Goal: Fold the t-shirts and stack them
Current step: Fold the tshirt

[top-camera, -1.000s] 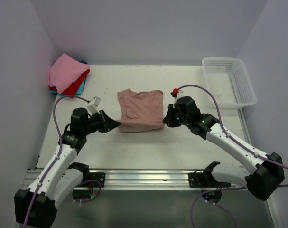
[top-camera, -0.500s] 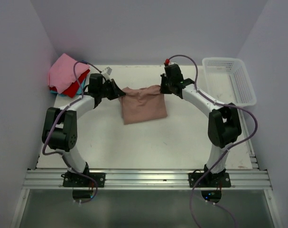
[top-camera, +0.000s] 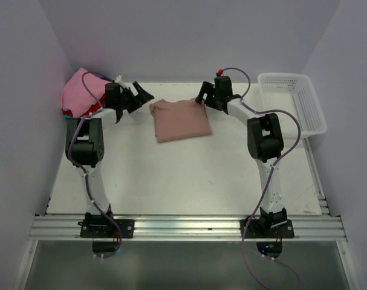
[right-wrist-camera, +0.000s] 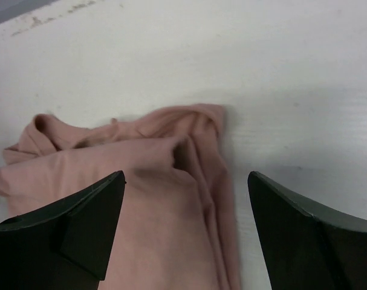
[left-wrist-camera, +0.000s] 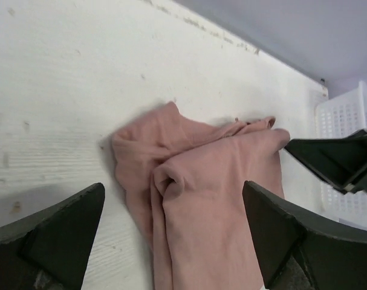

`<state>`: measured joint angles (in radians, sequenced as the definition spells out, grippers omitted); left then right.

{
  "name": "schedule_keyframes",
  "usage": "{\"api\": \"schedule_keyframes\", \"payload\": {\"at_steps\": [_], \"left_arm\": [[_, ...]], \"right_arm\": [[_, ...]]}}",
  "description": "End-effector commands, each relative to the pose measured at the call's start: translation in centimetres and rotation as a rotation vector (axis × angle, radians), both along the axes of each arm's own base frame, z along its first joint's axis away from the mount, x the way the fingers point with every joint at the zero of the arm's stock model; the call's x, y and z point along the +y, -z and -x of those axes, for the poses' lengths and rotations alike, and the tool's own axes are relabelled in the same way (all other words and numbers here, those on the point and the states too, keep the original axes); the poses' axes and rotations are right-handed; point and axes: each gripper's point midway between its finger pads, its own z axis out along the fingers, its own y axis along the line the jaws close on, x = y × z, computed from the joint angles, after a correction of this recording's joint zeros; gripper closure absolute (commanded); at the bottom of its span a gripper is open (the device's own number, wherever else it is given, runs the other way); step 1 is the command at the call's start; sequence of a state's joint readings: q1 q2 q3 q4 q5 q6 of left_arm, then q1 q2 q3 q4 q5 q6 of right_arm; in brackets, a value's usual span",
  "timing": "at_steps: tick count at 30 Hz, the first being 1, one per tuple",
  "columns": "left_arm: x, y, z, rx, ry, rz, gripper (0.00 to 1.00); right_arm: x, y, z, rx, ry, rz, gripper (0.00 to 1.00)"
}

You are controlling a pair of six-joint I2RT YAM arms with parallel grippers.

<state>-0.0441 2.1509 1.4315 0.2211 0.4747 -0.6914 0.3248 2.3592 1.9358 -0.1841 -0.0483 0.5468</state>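
Observation:
A dusty-pink t-shirt (top-camera: pixel 180 119) lies folded into a small rectangle at the back middle of the table, its back side up. My left gripper (top-camera: pixel 139 96) is open just off the shirt's far left corner. My right gripper (top-camera: pixel 202 96) is open at the far right corner. In the left wrist view the shirt (left-wrist-camera: pixel 201 193) lies flat below the spread fingers (left-wrist-camera: pixel 50 241), with nothing gripped. The right wrist view shows the same: shirt (right-wrist-camera: pixel 141 181) on the table beneath wide fingers (right-wrist-camera: pixel 316 241). Other folded t-shirts are stacked at the back left, a bright pink one (top-camera: pixel 75 93) on top.
A white lattice basket (top-camera: pixel 292 103) stands at the back right, also seen in the left wrist view (left-wrist-camera: pixel 346 121). Both arms stretch far over the table toward the back wall. The left arm's cable hangs over the stack of shirts.
Both grippers carried the shirt's near edge toward the back wall, folding it over. They then opened and let the cloth go; it now lies flat.

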Motion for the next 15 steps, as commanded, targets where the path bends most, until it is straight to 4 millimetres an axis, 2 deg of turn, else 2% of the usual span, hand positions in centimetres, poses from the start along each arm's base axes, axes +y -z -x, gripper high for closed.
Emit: {"api": "schedule_keyframes", "payload": {"at_steps": [1, 2, 3, 4, 5, 6, 7, 8, 9, 10, 11, 12, 13, 14, 15], "left_arm": [[2.6, -10.7, -1.5, -0.305, -0.06, 0.01, 0.0], [2.6, -12.0, -1.0, -0.323, -0.058, 0.004, 0.0], [2.4, -12.5, -0.6, -0.335, -0.044, 0.009, 0.0], [2.2, -12.9, 0.3, -0.341, -0.034, 0.015, 0.0], [2.0, -13.3, 0.6, -0.359, -0.023, 0.025, 0.0], [1.8, -13.3, 1.2, -0.358, -0.012, 0.037, 0.0], [1.5, -12.8, 2.1, -0.34, -0.001, 0.053, 0.0], [1.4, -12.5, 2.5, -0.332, 0.009, 0.056, 0.0], [1.4, -11.7, 2.8, -0.309, 0.014, 0.053, 0.0], [1.3, -10.4, 3.3, -0.275, 0.023, 0.048, 0.0], [1.3, -9.0, 3.8, -0.232, 0.026, 0.043, 0.0], [1.2, -7.9, 4.2, -0.204, 0.038, 0.037, 0.0], [1.1, -6.1, 4.5, -0.156, 0.048, 0.036, 0.0], [0.9, -4.6, 5.1, -0.1, 0.06, 0.039, 0.0], [0.8, -3.3, 5.6, -0.064, 0.072, 0.045, 0.0]], "right_arm": [[0.6, -9.2, -0.8, -0.25, -0.012, -0.171, 0.13], [0.2, -8.6, -0.2, -0.259, -0.014, -0.166, 0.13], [0.1, -9.2, 0.3, -0.274, -0.022, -0.166, 0.12], [-0.1, -11.3, 0.9, -0.314, -0.033, -0.169, 0.13], [-0.2, -10.6, 1.7, -0.307, -0.045, -0.167, 0.13], [-0.2, -11.2, 2.2, -0.319, -0.05, -0.167, 0.14], [-0.4, -12.3, 2.9, -0.339, -0.054, -0.17, 0.15], [-0.6, -11.5, 3.7, -0.321, -0.062, -0.161, 0.16], [-0.8, -11.5, 4.1, -0.316, -0.062, -0.151, 0.17], [-0.9, -11.8, 4.6, -0.311, -0.068, -0.147, 0.22], [-0.9, -10.8, 5.2, -0.273, -0.08, -0.138, 0.26], [0.0, -10.5, 5.9, -0.245, -0.138, -0.161, 0.35], [0.8, -9.7, 6.5, -0.197, -0.182, -0.184, 0.91], [1.6, -7.8, 6.6, -0.094, -0.209, -0.202, 1.0], [3.7, -6.9, 8.1, -0.006, -0.326, -0.288, 1.0]]}}
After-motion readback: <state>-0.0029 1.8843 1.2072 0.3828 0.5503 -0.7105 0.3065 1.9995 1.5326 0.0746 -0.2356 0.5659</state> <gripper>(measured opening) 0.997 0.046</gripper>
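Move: The folded t-shirt's middle lies about 14 cm to the left hand's right and 5 cm back, some 6 cm below its open fingers; from the right hand it is roughly 8 cm to the left, 6 cm back and 6 cm below. The stack of folded shirts stands about 22 cm to the left of the left hand and 2 cm farther out. The white basket is about 33 cm to the right of the right hand, level with it. Lift both empty hands clear of the folded t-shirt's far corners. Raise the left, still wide open, about 11 cm, tipping its fingers up and drawing back a little, then let it sink slightly. Ease the right back, right and slightly down first, then lift it steeply, still drawing back about 6 cm in all, swinging back left and shutting its open fingers on nothing. ##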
